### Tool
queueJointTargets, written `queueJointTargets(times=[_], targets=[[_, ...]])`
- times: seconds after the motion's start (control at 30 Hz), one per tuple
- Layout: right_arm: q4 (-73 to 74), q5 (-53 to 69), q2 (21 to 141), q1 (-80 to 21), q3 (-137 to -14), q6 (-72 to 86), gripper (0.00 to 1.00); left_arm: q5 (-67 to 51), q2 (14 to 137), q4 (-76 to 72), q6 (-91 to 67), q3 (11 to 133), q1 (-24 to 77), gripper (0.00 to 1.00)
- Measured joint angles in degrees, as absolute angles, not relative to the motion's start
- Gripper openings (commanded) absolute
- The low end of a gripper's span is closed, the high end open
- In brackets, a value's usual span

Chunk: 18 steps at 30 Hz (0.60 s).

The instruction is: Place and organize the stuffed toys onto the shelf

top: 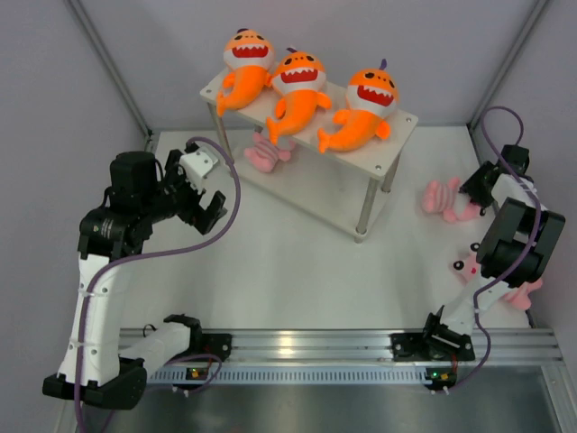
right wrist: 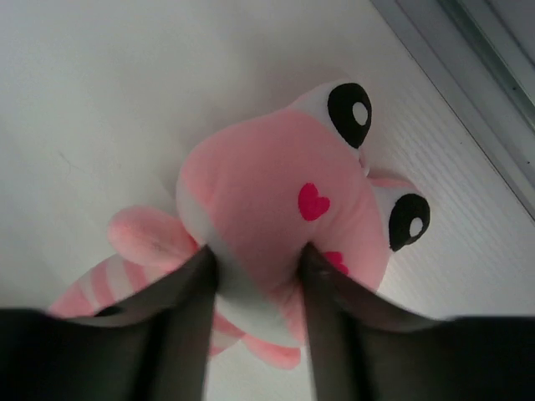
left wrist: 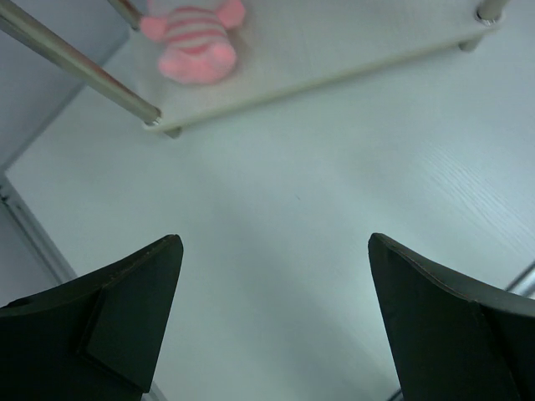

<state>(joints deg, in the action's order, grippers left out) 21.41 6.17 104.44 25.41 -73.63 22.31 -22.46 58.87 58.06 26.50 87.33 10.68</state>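
Observation:
Three orange shark plushes (top: 245, 68) (top: 297, 90) (top: 363, 108) lie on the top tier of the white shelf (top: 397, 135). One pink striped plush (top: 263, 153) lies on the lower tier; it also shows in the left wrist view (left wrist: 196, 38). My right gripper (top: 476, 188) is closing on a second pink plush (top: 444, 198) at the far right, low over the table; its jaws are about to pinch the plush's head (right wrist: 276, 200). A third pink plush (top: 467, 266) lies partly under my right arm. My left gripper (top: 206, 194) is open and empty, left of the shelf, over bare table (left wrist: 276, 251).
Silver shelf legs (top: 362, 216) stand at the corners of the lower tier. Grey walls close in the table at the back and sides. A metal rail (top: 306, 347) runs along the near edge between the arm bases.

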Motion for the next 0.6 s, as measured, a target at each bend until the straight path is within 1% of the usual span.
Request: queueJointTargets(times=[0.07,0.1,0.13,0.33,0.4,0.47,0.6], targets=[[20.8,5.2,104.8,25.4,-73.6,21.5,0.18,-23.6,57.6,60.7,27.7,84.4,10.7,0.99],[20.5,4.9,105.1,25.4,-73.6,21.2,0.05,-24.2,57.1,61.5,28.2,83.2,10.7,0.99],[20.1,4.6,105.3,25.4,-73.6,20.9,0.00,-24.7,56.6,62.3,28.6,82.1,10.7,0.99],[19.4,3.6,105.0,25.4,-73.5,20.9,0.00,-28.1,55.4,65.0,30.7,78.8,10.7,0.99],[19.6,3.0,102.4,25.4,-71.8,20.9,0.00,-29.9,55.2,65.8,31.7,78.4,10.7,0.99],[20.9,2.2,97.6,25.4,-69.4,20.8,0.00,-31.3,55.2,66.6,32.7,78.1,10.7,0.99],[25.0,1.4,82.3,25.3,-68.5,20.8,0.00,-32.8,55.3,67.5,34.1,77.5,10.7,0.99]])
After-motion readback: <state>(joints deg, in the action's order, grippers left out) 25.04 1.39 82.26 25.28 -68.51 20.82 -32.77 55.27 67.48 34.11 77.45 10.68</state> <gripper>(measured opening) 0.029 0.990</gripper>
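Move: Around the neck of the lying pink toy the right hand's fingers already stand, part open; the toy's middle is about 4 cm to the left, 3 cm back and 2 cm lower. The other pink toy lies some 22 cm back and 5 cm right of that hand. The shelf's near right post is about 30 cm left and 13 cm back. From the left hand, the gripped-for toy lies roughly 60 cm right, 15 cm ahead and 31 cm down. Pinching shut on the toy's neck, just under the head, the right hand stays low until the fingers are almost fully closed, then lifts about 11 cm, ever faster, and draws some 4 cm back, fingers tilting up a little. The empty left hand, still open, sinks about 7 cm and pulls back 5 cm, tipping down and turning slightly clockwise. ##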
